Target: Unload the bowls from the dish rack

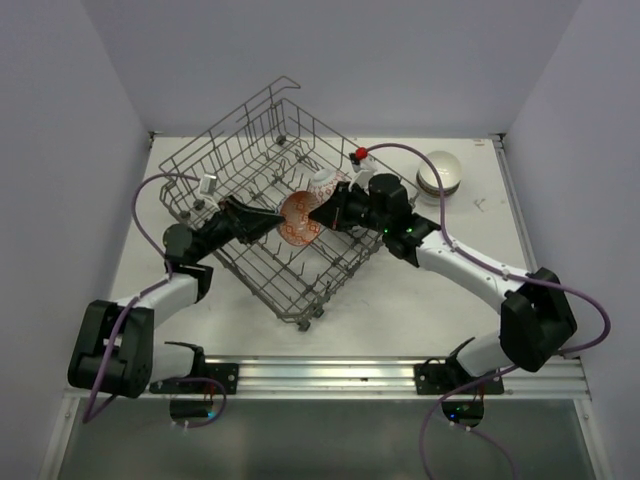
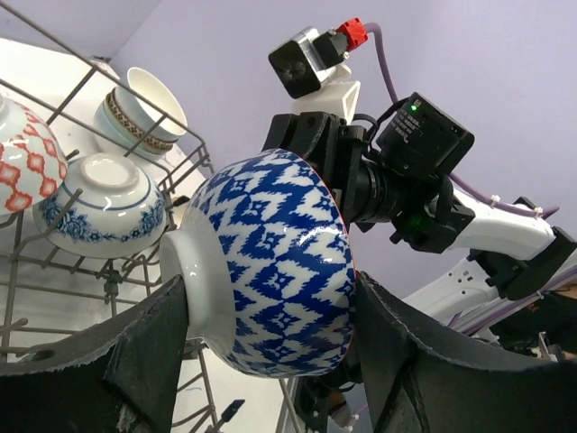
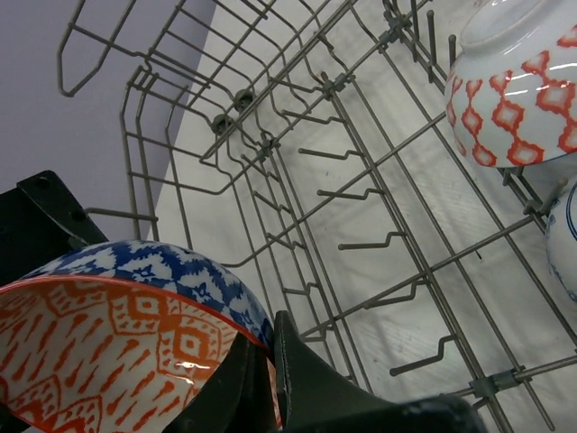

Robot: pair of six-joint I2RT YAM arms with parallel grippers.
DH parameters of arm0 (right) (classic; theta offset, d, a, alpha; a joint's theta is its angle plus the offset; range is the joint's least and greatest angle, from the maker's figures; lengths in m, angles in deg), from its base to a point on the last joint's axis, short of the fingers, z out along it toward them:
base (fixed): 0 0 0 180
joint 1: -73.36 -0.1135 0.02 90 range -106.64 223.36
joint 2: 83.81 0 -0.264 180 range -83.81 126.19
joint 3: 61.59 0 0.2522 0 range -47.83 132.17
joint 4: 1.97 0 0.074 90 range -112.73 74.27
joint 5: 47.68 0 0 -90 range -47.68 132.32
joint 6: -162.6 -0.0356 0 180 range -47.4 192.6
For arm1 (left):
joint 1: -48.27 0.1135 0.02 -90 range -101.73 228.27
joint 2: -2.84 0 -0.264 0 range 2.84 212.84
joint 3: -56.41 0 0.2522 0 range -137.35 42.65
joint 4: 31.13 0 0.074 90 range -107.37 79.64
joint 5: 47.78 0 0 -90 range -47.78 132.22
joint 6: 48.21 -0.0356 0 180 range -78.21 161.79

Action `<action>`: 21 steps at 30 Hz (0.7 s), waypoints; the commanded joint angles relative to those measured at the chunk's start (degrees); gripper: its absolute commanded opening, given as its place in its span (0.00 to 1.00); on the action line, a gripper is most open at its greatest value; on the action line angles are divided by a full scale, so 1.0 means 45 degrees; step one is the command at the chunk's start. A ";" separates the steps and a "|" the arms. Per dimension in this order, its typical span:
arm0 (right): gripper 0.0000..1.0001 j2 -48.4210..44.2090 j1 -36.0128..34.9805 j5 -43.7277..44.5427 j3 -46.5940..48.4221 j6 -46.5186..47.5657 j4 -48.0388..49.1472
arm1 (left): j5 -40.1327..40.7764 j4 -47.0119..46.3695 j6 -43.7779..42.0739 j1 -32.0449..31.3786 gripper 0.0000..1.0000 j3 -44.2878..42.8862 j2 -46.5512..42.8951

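Observation:
A bowl [image 1: 298, 220], blue-patterned outside [image 2: 275, 262] and orange-patterned inside [image 3: 108, 361], hangs on its side over the grey wire dish rack [image 1: 262, 262]. My left gripper [image 1: 262, 222] is opening around it, one finger on the foot and the other at the rim [image 2: 269, 289]. My right gripper [image 1: 322, 213] comes from the opposite side and is shut on the same bowl's rim [image 3: 269, 347]. Two more bowls stand upside down in the rack: a red-patterned bowl [image 3: 518, 90] and a blue-flowered bowl [image 2: 99, 203].
A stack of bowls [image 1: 438, 172] stands on the table right of the rack, also seen through the wires [image 2: 135, 113]. Upright tines [image 3: 361, 194] line the rack floor. The rack sits skewed, a corner toward the arms.

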 commanded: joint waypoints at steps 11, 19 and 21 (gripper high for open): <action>0.00 -0.2173 -0.0042 0.2047 0.1653 0.0630 -0.2569 | 0.2782 1.0419 -0.8954 -0.0282 1.00 -0.2963 -0.3381; 0.00 -0.3696 0.1088 0.5622 0.2787 0.2079 -0.7260 | 0.7239 1.4941 -1.2023 -0.0321 1.00 -0.4589 -0.5119; 0.00 -0.4202 0.2352 0.5682 0.2748 0.1709 -0.8077 | 0.7784 1.4882 -1.2627 -0.0399 1.00 -0.3829 -0.5667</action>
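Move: The blue-patterned bowl is still held by both hands, its middle about 3 cm right and 1 cm ahead of the left hand, and 4 cm left and 3 cm behind the right. From the right hand, the stack of bowls stands roughly 24 cm ahead, 34 cm right; the small bowl 4 cm ahead, 28 cm right; the floral bowl 12 cm ahead, 11 cm right; the red-patterned bowl 19 cm ahead, 3 cm right; all 16 to 20 cm lower. The blue-patterned bowl passes to the right hand, which keeps its shut pinch on the rim and, after a brief hold, carries it about 11 cm right and some 7 cm up, towards the bowls standing beyond the rack, turning clockwise. The left fingers open wide and let go; that hand then backs off left and up, slightly forward, rolling and swinging counter-clockwise. ##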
